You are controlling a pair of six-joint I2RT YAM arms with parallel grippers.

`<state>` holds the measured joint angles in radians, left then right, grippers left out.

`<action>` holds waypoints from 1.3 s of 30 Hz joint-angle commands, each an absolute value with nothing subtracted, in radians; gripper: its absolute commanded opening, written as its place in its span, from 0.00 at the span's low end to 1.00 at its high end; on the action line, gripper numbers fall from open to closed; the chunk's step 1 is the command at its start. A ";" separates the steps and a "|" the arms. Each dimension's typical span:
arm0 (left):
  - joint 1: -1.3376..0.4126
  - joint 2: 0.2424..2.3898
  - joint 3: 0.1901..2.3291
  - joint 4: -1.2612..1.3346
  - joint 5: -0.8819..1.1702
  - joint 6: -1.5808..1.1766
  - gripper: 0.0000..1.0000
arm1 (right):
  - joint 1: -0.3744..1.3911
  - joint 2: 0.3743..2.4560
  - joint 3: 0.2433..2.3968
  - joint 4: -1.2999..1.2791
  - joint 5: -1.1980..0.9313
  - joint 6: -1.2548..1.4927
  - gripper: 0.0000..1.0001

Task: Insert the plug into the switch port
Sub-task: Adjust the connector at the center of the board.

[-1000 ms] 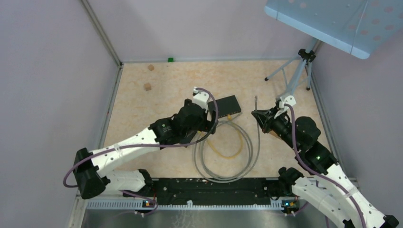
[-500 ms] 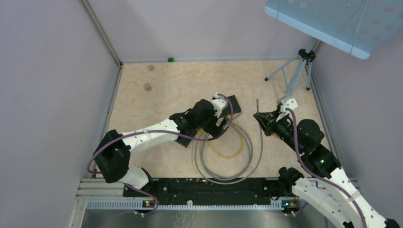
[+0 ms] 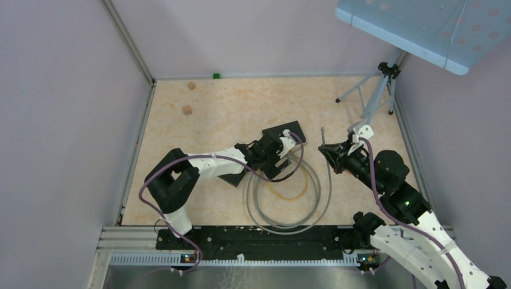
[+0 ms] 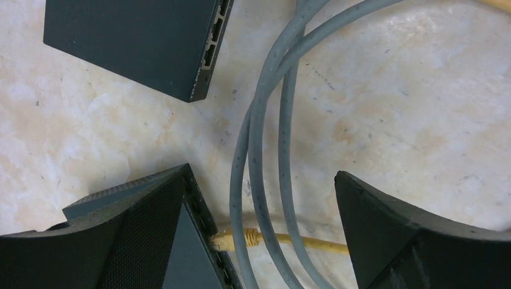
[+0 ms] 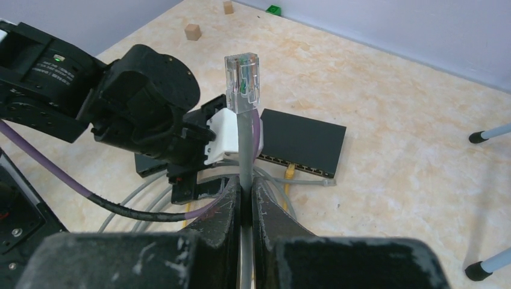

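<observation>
The black switch lies mid-table, its port row facing the arms. A yellow cable's plug sits in one port. My right gripper is shut on a grey cable, and the clear plug stands upright above the fingers, in the air to the right of the switch. My left gripper hangs open and low over the grey cable loops, just in front of the switch. Nothing is between its fingers.
A second black box lies partly under the left arm. A loose grey plug end rests by the port row. Grey and yellow coils spread toward the arm bases. Two wooden cubes and a green block sit far left; a tripod stands far right.
My left arm has lowered and turned its open gripper, keeping it by the switch's front edge over the cables. The right gripper still holds the cable, nearly unmoved.
</observation>
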<state>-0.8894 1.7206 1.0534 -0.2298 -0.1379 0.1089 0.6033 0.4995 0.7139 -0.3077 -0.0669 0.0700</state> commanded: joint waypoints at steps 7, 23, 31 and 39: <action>-0.870 1.844 1.161 -0.176 -0.109 0.106 0.81 | 0.595 0.505 0.718 -0.273 -0.085 0.061 0.00; -0.870 1.847 1.161 -0.167 0.144 0.032 0.00 | 0.595 0.480 0.725 -0.282 -0.054 0.050 0.00; -0.870 1.747 1.192 -0.147 0.183 0.002 0.00 | 0.595 0.460 0.739 -0.298 -0.030 0.051 0.00; -0.871 1.553 1.139 -0.221 0.035 -0.183 0.00 | 0.595 0.457 0.745 -0.286 -0.132 0.005 0.00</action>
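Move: The grey cable strands to be gripped lie about 4 cm to the left hand's right, 1 cm back and 3 cm below it, already running between its open fingers. The near switch's middle is roughly 9 cm left and 2 cm ahead of the hand; the far switch's is 13 cm ahead and 10 cm right, both about 3 cm lower. From the right hand, the strands lie some 23 cm left, 6 cm ahead and 26 cm down. Ease the left gripper a little forward and down towards the grey strands, then sweep it about 5 cm to the right and slightly back, shutting the fingers to pinch them. Lift roughly 7 cm with them, tilting the fingers some 20 degrees farther to the right. Keep the right gripper nearly still, holding the cable with its clear plug sticking out. ##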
